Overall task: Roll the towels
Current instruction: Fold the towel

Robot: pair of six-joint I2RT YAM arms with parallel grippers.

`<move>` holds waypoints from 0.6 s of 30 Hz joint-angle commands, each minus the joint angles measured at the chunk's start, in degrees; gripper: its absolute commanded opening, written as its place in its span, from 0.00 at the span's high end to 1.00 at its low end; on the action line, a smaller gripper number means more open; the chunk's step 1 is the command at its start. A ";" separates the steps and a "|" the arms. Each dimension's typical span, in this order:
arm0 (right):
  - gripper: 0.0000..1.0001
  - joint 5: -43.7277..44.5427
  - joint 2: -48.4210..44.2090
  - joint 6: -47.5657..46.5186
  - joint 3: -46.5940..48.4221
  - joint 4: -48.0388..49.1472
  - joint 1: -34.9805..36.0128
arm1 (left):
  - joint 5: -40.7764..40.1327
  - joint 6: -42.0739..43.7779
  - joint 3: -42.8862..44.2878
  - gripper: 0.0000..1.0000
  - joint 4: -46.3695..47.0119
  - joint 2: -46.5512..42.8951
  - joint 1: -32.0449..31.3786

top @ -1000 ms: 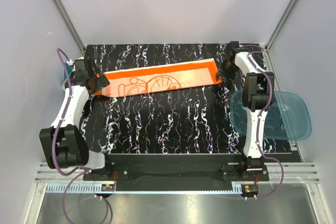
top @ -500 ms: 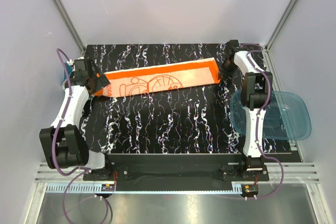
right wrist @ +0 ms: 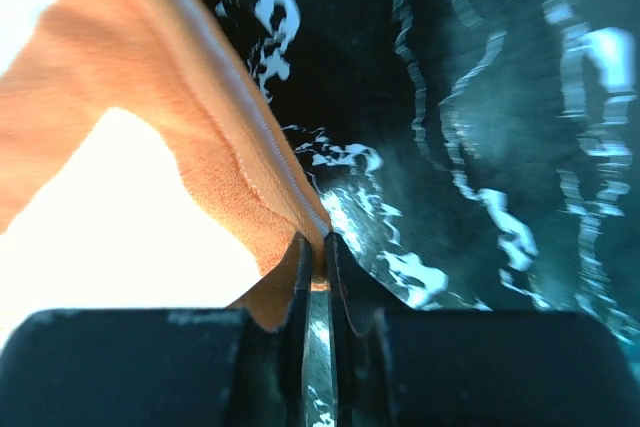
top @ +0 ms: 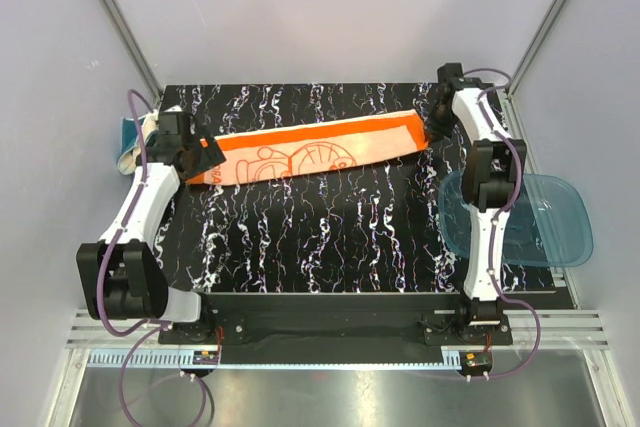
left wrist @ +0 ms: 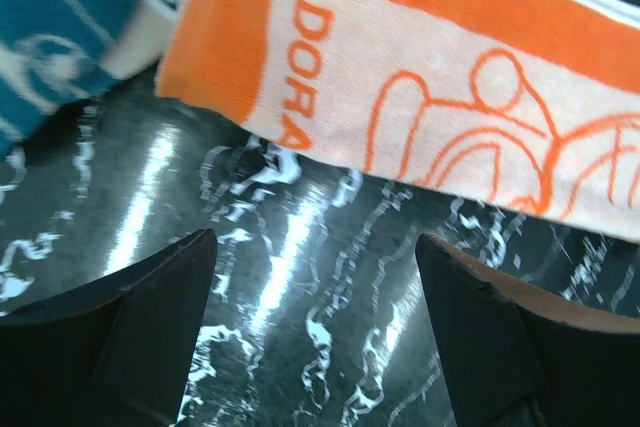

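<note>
The orange and peach towel (top: 310,152) lies stretched out lengthwise across the back of the black marbled table (top: 330,237). My right gripper (top: 432,127) is at the towel's right end. In the right wrist view it (right wrist: 315,252) is shut on the orange hem, and the cloth (right wrist: 150,127) rises up from the jaws. My left gripper (top: 207,157) hovers open just in front of the towel's left end. In the left wrist view both fingertips (left wrist: 165,307) stand wide apart over bare table, with the towel (left wrist: 420,77) beyond them. The teal towel (left wrist: 50,37) lies at the far left (top: 128,142), partly hidden by the left arm.
A translucent blue plastic tray (top: 560,217) sits at the right edge of the table, behind the right arm's forearm. Grey enclosure walls stand close on the left, right and back.
My right gripper has closed on the orange towel's right end. The left gripper has shifted a little to the right, toward the towel's left end, still open.
</note>
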 commanded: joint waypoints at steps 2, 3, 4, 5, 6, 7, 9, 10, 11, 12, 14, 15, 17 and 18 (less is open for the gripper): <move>0.96 6.41 -7.64 -2.83 6.82 -3.79 -1.60 | 4.68 0.98 -0.55 0.14 0.71 -3.30 -3.76; 0.96 7.12 -7.90 -3.19 8.66 -4.50 -1.69 | 4.95 1.06 -0.81 0.14 0.71 -3.56 -4.21; 0.96 8.69 -7.91 -3.45 9.46 -5.89 -1.61 | 5.04 1.15 -1.42 0.14 0.80 -3.83 -4.65; 0.96 9.23 -7.99 -3.54 10.16 -6.43 -1.60 | 5.04 1.67 -1.69 0.14 0.63 -3.92 -5.61; 0.96 9.15 -8.34 -3.54 10.69 -6.96 -3.43 | 5.04 1.85 -1.95 0.14 0.45 -3.92 -5.97; 0.96 9.41 -8.69 -3.54 10.52 -7.31 -4.58 | 5.12 2.12 -2.13 0.14 0.28 -3.92 -6.32; 0.96 9.58 -10.01 -3.63 9.30 -7.23 -5.73 | 5.04 2.64 -2.57 0.14 0.01 -3.92 -7.11; 0.96 9.58 -10.54 -3.72 8.86 -6.70 -6.78 | 5.04 2.73 -2.66 0.14 -0.16 -4.00 -7.55; 0.97 9.41 -10.98 -4.16 8.59 -6.35 -7.05 | 5.04 2.82 -2.83 0.14 -0.25 -4.09 -7.82; 0.98 8.89 -11.33 -4.68 8.76 -6.09 -7.14 | 6.17 2.82 -2.84 0.14 -0.25 -4.18 -8.08; 0.99 7.66 -11.33 -4.77 9.81 -5.91 -7.14 | 6.70 2.65 -3.10 0.14 0.18 -4.44 -9.04; 1.00 4.17 -11.25 -5.04 10.78 -5.65 -7.14 | 7.40 2.56 -3.36 0.14 0.71 -4.27 -9.40; 1.00 1.16 -10.81 -5.56 13.06 -4.77 -6.53 | 7.93 2.21 -3.36 0.14 0.45 -3.31 -10.28; 1.00 -1.20 -10.55 -5.91 14.03 -4.50 -5.92 | 8.11 2.03 -3.19 0.14 0.36 -2.87 -10.46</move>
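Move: The right hand, some 5 cm above the table, already pinches the orange towel's near right corner. The table's far right corner lies roughly 20 cm ahead and 20 cm to its right; the clear tub is some 21 cm back and 26 cm right. From the open left hand, about 15 cm up, the towel's left end lies about 9 cm ahead and 7 cm left, with the blue towel some 10 cm ahead and 22 cm left. Upward first, then more and more to the right, the right hand keeps its pinch on the towel's corner and hauls it away from the left hand, about 12 cm up and 9 cm right, the fingers tilting some 15 degrees. The open left hand travels about 7 cm right and slightly back, following the towel's sliding left end without gripping it, and turns clockwise. ##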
